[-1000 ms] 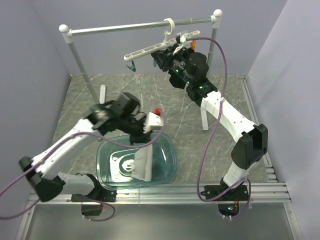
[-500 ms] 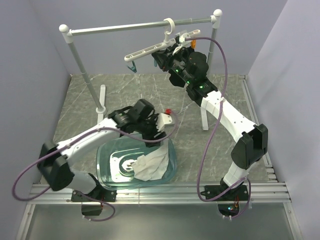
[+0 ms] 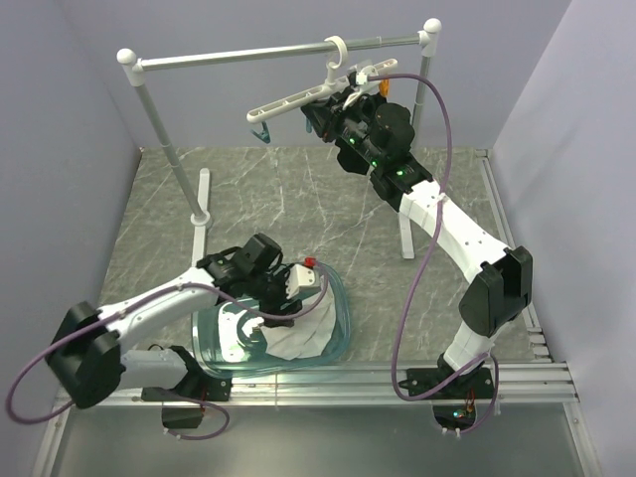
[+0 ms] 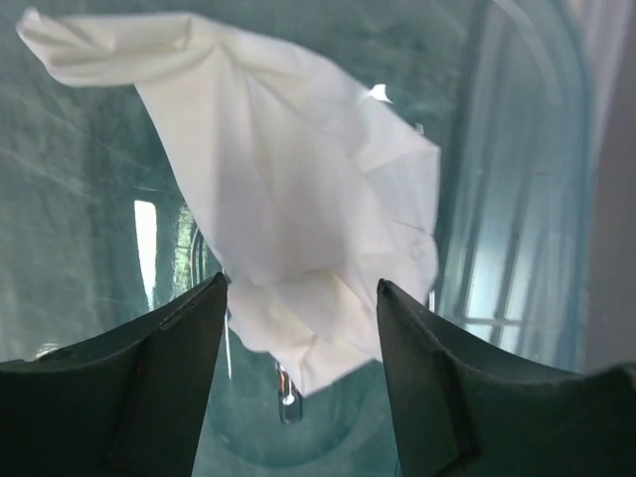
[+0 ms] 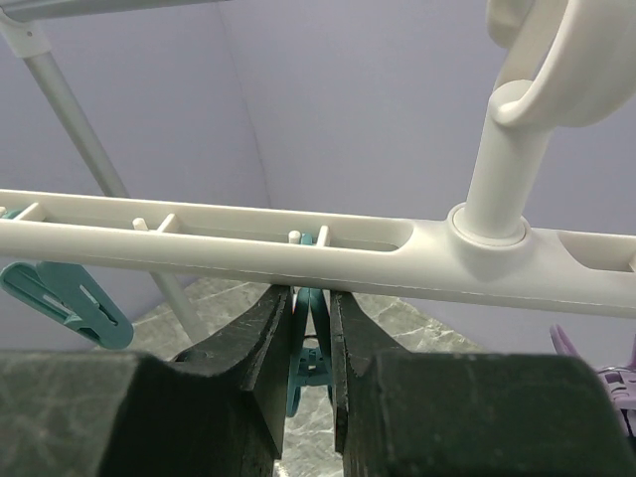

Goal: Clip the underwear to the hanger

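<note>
The white underwear (image 3: 300, 338) (image 4: 298, 199) lies crumpled inside a clear teal tub (image 3: 343, 310). My left gripper (image 3: 278, 310) (image 4: 301, 286) hangs just over it, open, and the cloth's lower edge shows between the fingertips without being pinched. The white hanger (image 3: 298, 97) (image 5: 248, 243) hangs by its hook (image 5: 556, 60) from the grey rail (image 3: 258, 52). Right under the bar, my right gripper (image 3: 316, 119) (image 5: 310, 296) is shut on a teal peg (image 5: 310, 343). A second teal peg (image 5: 68, 303) hangs at the bar's left end and a purple one (image 5: 596, 368) at the right.
The rail stands on two white posts, one at the left (image 3: 164, 149) and one at the right (image 3: 422, 119), on the marbled table. The right arm's cable (image 3: 417, 278) loops down in front. The tub's wall (image 4: 517, 199) rises close beside the underwear.
The left gripper opened and let the underwear fall into the tub, then sank over it. The right arm has not moved.
</note>
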Controlling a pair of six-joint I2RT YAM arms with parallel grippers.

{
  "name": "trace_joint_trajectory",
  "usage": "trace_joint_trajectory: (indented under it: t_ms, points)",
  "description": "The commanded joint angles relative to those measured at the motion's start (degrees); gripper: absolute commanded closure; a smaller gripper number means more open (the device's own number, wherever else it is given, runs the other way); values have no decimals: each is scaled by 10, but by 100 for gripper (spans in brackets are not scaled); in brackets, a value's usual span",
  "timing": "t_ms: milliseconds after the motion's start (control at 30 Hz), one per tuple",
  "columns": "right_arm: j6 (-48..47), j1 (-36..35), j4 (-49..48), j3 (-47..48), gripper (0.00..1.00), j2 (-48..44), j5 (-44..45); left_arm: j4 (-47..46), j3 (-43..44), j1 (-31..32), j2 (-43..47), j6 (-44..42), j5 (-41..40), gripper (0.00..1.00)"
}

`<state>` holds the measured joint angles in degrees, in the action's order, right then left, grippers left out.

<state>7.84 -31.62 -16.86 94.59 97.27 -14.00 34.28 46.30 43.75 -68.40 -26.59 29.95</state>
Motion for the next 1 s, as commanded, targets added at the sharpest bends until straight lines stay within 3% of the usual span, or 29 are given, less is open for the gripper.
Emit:
trace_joint_trajectory:
  t_ms: [0,67,133,300,533,833,967]
  points:
    - [-5,-5,-6,0,100,-23,-16,-90,-9,1,-30,37,-10,33]
    - [-5,-4,-5,1,100,-24,-15,-109,-11,2,-39,51,-7,37]
    - [-5,-4,-5,1,100,-24,-13,-114,-10,1,-52,58,-4,48]
    - [-6,-4,-4,-1,100,-24,-9,-123,-22,1,-67,37,4,59]
    - [-3,-3,-3,-1,100,-24,-4,-113,-21,2,-77,15,35,59]
    - [3,-4,-3,1,100,-19,1,-113,-5,10,-130,5,7,64]
    - [1,-4,-1,2,100,-17,4,-100,-3,10,-121,-8,5,88]
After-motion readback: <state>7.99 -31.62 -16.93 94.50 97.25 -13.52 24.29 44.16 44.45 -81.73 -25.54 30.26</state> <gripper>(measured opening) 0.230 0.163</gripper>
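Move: The white underwear lies crumpled on the tub floor; its middle is about 4 cm to the right of the left hand, almost level fore-and-aft, and some 6 cm lower. The tub's right wall is roughly 10 cm to that hand's right, level with it, and its near wall about 12 cm back with no sideways offset. From the right hand, up at the hanger with a teal clip, the underwear is about 30 cm back, straight in line sideways, and 39 cm down. Left fingertips come down onto the white underwear and pinch it near its left part. The hand sinks in two steps, about 5.5 cm in all, with a shift of a couple of centimetres to the right between them; the fingers first narrow from well open to about half that gap, then close nearly shut at the bottom. ##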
